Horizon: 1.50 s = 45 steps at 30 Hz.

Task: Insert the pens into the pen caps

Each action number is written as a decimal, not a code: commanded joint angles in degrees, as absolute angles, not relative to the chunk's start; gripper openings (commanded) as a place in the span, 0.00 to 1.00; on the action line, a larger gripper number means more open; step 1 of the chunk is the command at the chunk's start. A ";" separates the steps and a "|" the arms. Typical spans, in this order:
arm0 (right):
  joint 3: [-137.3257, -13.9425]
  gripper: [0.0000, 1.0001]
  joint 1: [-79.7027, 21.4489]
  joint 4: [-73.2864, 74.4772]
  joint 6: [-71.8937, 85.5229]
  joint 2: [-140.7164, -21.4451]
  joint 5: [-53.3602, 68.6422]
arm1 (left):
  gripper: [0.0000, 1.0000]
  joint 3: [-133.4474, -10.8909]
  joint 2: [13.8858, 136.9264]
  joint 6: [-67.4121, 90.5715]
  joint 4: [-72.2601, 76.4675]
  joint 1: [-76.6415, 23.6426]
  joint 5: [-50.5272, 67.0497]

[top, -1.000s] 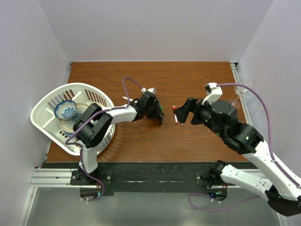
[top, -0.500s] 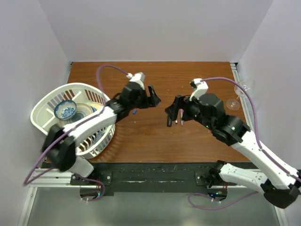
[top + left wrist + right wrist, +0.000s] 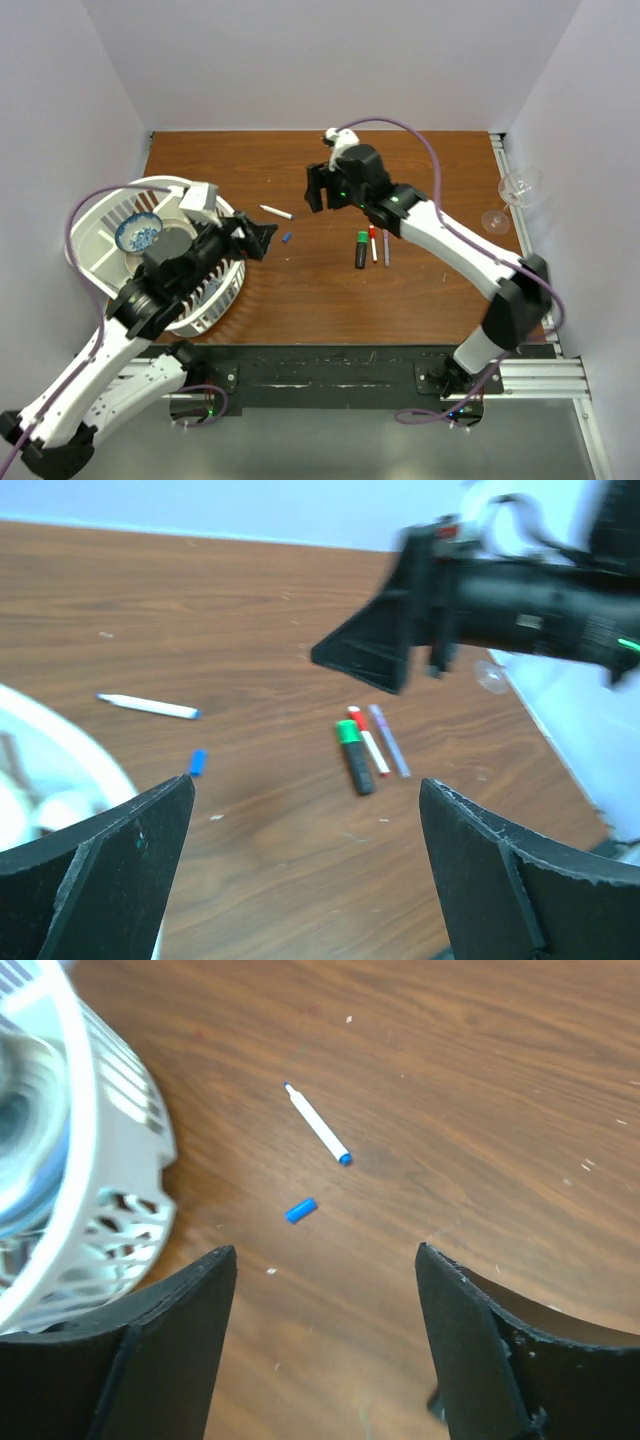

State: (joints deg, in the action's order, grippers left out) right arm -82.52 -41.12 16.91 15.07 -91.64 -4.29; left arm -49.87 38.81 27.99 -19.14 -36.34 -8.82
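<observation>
A thin white pen with a blue tip lies uncapped at the back middle, and a tiny blue cap sits just in front of it, apart from it. To the right lie a black marker with a green end, a white pen with a red end and a purplish pen, side by side. My left gripper is open beside the basket, with nothing in it. My right gripper hangs open above the table, right of the blue-tipped pen and blue cap, also with nothing between its fingers.
A white basket with a blue-patterned bowl stands at the left, close to my left gripper. A wine glass stands at the right edge. The left wrist view shows the marker and the right gripper ahead.
My left arm has pulled back left to the basket and its jaws have opened. The right arm has swung toward the back middle. The marker and two pens now lie uncovered.
</observation>
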 commanded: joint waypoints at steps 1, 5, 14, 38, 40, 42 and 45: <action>-92.09 0.72 -40.96 13.88 9.32 -102.55 -0.88 | 1.00 -45.89 30.69 20.92 -22.94 -35.95 -15.90; -100.17 0.68 -40.96 14.94 5.37 -112.48 -0.27 | 1.00 -42.37 23.92 19.25 -24.16 -35.86 -17.93; -109.85 0.65 -41.04 14.59 2.99 -127.78 3.42 | 1.00 -37.18 19.24 17.75 -22.67 -35.95 -13.72; -106.71 0.23 -44.82 15.03 -1.76 -135.18 -4.92 | 0.96 -37.18 17.23 17.31 -22.33 -35.86 -12.66; -105.56 0.17 -44.82 15.64 -1.58 -134.56 -5.62 | 0.96 -37.61 17.49 17.40 -22.41 -35.95 -12.39; -103.19 0.08 -44.91 16.52 -1.14 -133.07 -5.89 | 0.95 -38.75 18.19 17.84 -23.20 -35.95 -12.57; -97.66 0.00 -44.82 16.17 -0.44 -129.12 -7.55 | 0.94 -40.68 19.60 19.86 -24.43 -35.95 -12.05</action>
State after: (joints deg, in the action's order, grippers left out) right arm -103.50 -44.69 12.45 -0.56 -133.97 -4.62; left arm -37.21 17.96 18.48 -24.86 -36.12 -13.15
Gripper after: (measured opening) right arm 0.126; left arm 0.947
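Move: The pen, white with blue ends, lies about 10 cm ahead of the right hand, 13 cm to its left and 22 cm below. At about that same table level, the blue cap lies some 2 cm ahead and 11 cm left of the right hand; the green-capped marker is 1 cm back and 9 cm right, and the red-capped pen 1 cm ahead and 13 cm right. From the left hand the white pen is about 23 cm ahead, 1 cm right and 28 cm below. The right fingers close on the white pen and pinch it near its thick blue end, after the hand sinks some 22 cm while reaching forward and left about 9 cm each way; it eases back 2 cm as they shut. The wrist turns roughly 25 degrees, fingers pointing more steeply down. The left hand, still wide open, draws left, back and down about 5 cm each way, towards the basket, then waits. ##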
